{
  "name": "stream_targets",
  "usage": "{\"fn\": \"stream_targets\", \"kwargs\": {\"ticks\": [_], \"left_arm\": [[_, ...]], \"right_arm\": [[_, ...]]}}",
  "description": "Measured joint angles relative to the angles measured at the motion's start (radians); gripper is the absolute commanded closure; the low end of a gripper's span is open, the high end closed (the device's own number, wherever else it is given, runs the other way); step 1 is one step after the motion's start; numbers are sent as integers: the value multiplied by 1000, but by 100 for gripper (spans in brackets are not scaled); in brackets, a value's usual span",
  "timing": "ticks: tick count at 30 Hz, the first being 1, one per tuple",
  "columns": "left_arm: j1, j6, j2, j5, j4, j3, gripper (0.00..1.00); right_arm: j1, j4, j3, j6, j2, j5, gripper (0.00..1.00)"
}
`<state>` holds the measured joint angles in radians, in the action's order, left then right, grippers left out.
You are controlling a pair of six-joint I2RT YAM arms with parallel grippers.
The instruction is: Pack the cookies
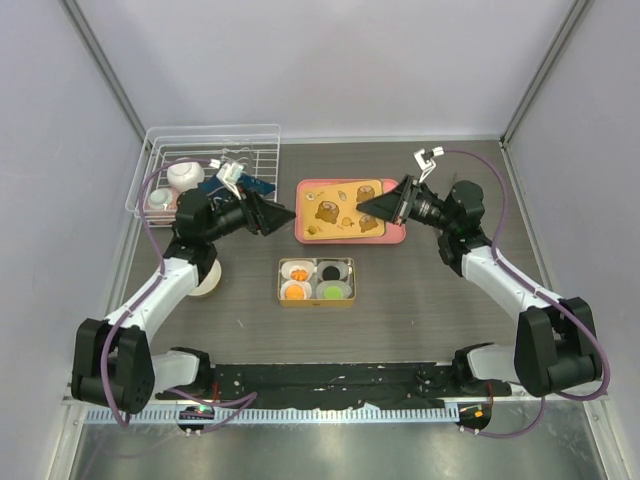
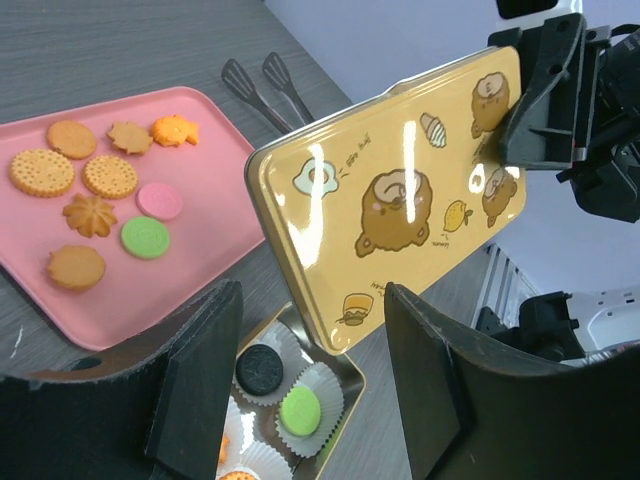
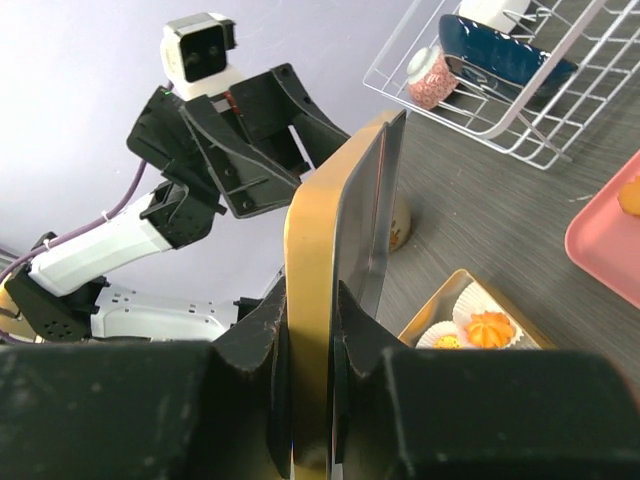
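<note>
Cookies lie on a pink tray (image 2: 200,270): several orange ones, a pink one (image 2: 159,200) and a green one (image 2: 146,238). The open gold tin (image 1: 281,282) holds white paper cups with a black cookie (image 2: 260,368), a green cookie (image 2: 298,410) and orange cookies (image 3: 490,327). My right gripper (image 3: 312,320) is shut on the edge of the yellow bear-printed tin lid (image 2: 400,200), which hangs tilted above the tray (image 1: 400,236). My left gripper (image 2: 312,300) is open just short of the lid's lower corner, over the tin, with nothing between its fingers.
A white wire rack (image 1: 210,160) with bowls stands at the back left. A white cup (image 1: 207,282) sits under the left forearm. Black tongs (image 2: 265,85) lie beyond the tray. The two arms face each other closely over the tray.
</note>
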<state>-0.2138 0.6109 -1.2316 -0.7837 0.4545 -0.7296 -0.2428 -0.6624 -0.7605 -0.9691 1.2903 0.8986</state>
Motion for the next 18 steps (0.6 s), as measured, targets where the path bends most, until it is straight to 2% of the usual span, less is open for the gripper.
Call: {"fn": "stream_targets", "kwargs": {"ticks": [18], "left_arm": [[0, -179, 50, 58, -110, 14, 39]], "right_arm": [[-92, -44, 180, -76, 98, -78, 99]]}}
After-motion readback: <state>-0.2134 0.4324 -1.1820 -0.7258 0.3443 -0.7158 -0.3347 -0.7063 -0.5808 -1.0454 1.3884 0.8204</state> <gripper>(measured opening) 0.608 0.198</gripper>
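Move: Beneath the lid that the right hand already grips by its right end, the open cookie box lies about 12 cm to that hand's left, nearly level fore and aft, some 24 cm below. The pink tray's centre is roughly 18 cm beyond the box and 8 cm to its right; the tongs lie about 17 cm ahead of the hand and 18 cm to its right. From the idle left hand, the box is about 8 cm right, 3 cm back and 20 cm down. Sinking about 9 cm towards the open cookie box, the right hand brings the lid down from high above it, easing a couple of centimetres back and to the left. The wrist rolls some 15 degrees so that the lid's far edge tips downward, and the fingers keep their pinch on its right end. ##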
